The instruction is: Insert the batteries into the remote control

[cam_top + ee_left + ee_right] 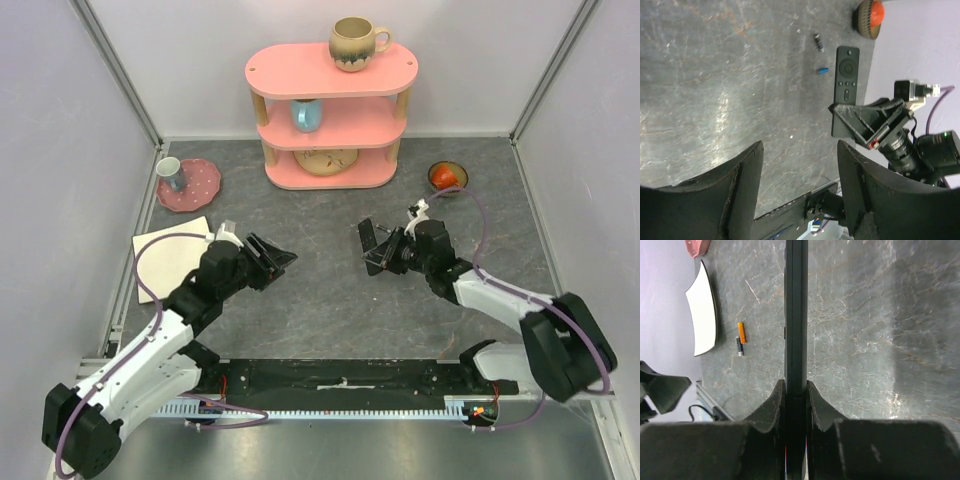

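Note:
My right gripper (378, 250) (795, 385) is shut on one end of the remote control (367, 238) (796, 315), a slim black bar held above the table. In the left wrist view the remote control (846, 75) shows its button face toward my left gripper. A blue battery (822, 70) and a dark grey battery (818, 42) lie on the table beside it. An orange battery (741, 332) and a dark grey battery (739, 346) lie near the white pad. My left gripper (275, 258) (800, 147) stands open and empty, facing the remote control from the left.
A pink shelf (330, 110) with mugs stands at the back. A pink plate with a cup (200, 190) sits back left, a white pad (170, 255) near my left arm, and a bowl holding something red (448, 177) (869, 15) back right. Walls close in both sides.

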`<act>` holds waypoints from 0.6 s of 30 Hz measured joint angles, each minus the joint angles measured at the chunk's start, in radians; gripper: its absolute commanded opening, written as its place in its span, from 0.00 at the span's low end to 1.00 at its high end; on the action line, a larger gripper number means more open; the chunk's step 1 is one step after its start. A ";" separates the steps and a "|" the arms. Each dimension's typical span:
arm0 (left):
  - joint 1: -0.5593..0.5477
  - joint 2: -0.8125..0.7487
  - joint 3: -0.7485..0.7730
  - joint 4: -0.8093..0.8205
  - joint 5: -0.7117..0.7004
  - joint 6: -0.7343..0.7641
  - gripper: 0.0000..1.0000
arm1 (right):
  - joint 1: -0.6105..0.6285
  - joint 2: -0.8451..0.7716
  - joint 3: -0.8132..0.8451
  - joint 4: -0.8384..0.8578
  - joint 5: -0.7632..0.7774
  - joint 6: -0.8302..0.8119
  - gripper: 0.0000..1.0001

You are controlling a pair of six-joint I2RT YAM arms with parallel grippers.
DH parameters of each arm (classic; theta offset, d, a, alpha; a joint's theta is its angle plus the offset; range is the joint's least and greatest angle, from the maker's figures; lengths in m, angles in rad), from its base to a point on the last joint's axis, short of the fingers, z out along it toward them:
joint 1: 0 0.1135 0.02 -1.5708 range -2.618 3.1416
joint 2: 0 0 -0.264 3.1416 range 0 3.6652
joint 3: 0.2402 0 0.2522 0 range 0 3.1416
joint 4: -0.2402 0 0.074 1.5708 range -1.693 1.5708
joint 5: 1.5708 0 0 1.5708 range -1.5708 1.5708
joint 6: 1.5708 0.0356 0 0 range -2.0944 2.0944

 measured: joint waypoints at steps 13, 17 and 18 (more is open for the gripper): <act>0.000 -0.076 -0.157 0.029 0.056 -0.027 0.63 | -0.016 0.296 0.024 0.156 -0.105 0.113 0.00; 0.001 -0.067 -0.168 0.047 0.074 -0.034 0.63 | -0.016 0.370 0.074 0.118 -0.096 0.103 0.09; 0.001 -0.063 -0.169 0.052 0.077 -0.035 0.63 | -0.016 0.387 0.083 0.110 -0.096 0.100 0.16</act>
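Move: My right hand holds the remote control by its lower part. I am taking it to the bare table about 2 cm ahead, 2 cm left and some 11 cm below that hand. From the same hand, the blue battery lies about 8 cm ahead and 8 cm right, the dark battery about 12 cm ahead and 4 cm right, both some 11 cm down. From my left hand the bare patch is about 2 cm ahead, 20 cm right, 16 cm lower. I bring the remote control down towards the bare table with my right hand, sinking about 7 cm and easing a little left, with a slight forward drift late on, while the wrist tips the fingers down some 15 degrees and they keep their pinch. My left hand, empty and still open, sinks about 5 cm and draws back roughly 3 cm, clear of the remote. ##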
